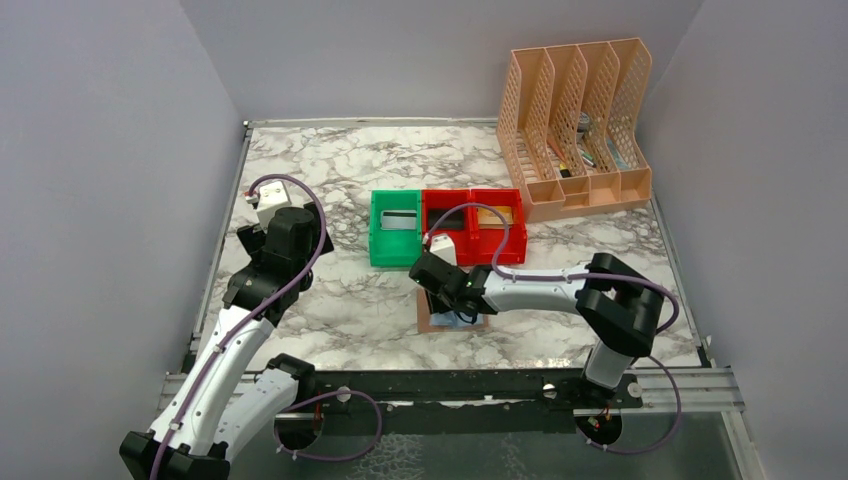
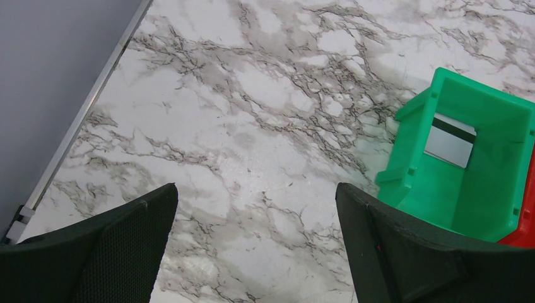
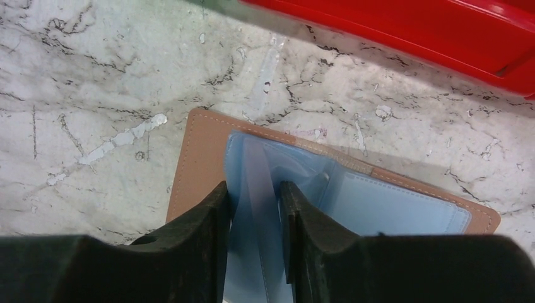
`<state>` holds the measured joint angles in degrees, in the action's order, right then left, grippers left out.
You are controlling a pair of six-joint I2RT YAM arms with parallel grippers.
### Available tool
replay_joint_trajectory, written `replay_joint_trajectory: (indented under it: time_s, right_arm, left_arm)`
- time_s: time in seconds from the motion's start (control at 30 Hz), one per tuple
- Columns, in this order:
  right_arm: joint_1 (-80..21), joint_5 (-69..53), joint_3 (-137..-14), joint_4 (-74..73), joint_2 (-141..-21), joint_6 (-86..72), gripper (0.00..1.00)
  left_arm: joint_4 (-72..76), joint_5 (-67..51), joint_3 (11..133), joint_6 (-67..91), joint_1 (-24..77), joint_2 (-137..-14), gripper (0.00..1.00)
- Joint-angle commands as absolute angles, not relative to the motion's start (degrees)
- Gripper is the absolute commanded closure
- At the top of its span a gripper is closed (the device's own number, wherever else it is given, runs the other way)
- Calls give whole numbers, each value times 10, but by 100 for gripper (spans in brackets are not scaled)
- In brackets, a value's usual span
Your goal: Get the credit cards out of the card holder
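Observation:
The card holder (image 3: pixel 195 170) lies open on the marble, brown outside and light blue lining up; in the top view it is the card holder (image 1: pixel 440 322) in front of the bins. My right gripper (image 3: pixel 254 189) stands low over it. Its jaws are narrowed on either side of an upright translucent blue sleeve (image 3: pixel 258 177), with slim gaps still showing. No credit card shows in the holder. A silver-grey card (image 2: pixel 449 140) with a black stripe lies in the green bin (image 2: pixel 486 189). A tan card (image 1: pixel 497 213) lies in a red bin. My left gripper (image 2: pixel 255 196) hangs wide open over bare marble.
Green bin (image 1: pixel 396 230) and two red bins (image 1: pixel 470 225) stand in a row just behind the holder. A peach file organiser (image 1: pixel 580 120) is at the back right. A metal rail (image 2: pixel 82 120) and grey wall bound the table's left side.

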<state>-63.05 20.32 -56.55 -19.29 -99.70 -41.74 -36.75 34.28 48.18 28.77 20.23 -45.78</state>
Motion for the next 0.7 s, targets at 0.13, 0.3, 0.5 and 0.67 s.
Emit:
replay_joint_trajectory:
  time_s: [0.13,0.3,0.5,0.67]
  right_arm:
    - [-631,149,-567,-204,-986,-406,47]
    - [-631,190,-585,-253,-922,-403,30]
    - [-631,303,-567,-342,-873,-464,23]
    - [-629,308,-546,-363,-891,-495,21]
  left_arm:
    - [-368,338,477,285,198,-457,1]
    - [-369,336,477,285,198,-458,1]
    - [-368,334,478,285,198,-458,1]
    - [-367,331,477,285,198,-460,1]
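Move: The card holder lies open right under the right hand, whose fingers already pinch a fold of the clear sleeve on its left page; its middle is about 4 cm to the right, level fore and aft, and 1 cm lower. About 17 cm ahead, the pair of red bins is centred some 7 cm right and the green bin about 8 cm left. From the idle left hand, the card holder is roughly 27 cm right, 6 cm back and 20 cm down. The right hand first spreads its fingers from nearly half shut to wide, letting go of the bunched clear sleeve while it barely lifts and eases back slightly. It then rises quickly to about 5.5 cm and swings some 4 cm to the right, turning slightly clockwise, away from the left page to hang empty and open over the middle of the card holder. ##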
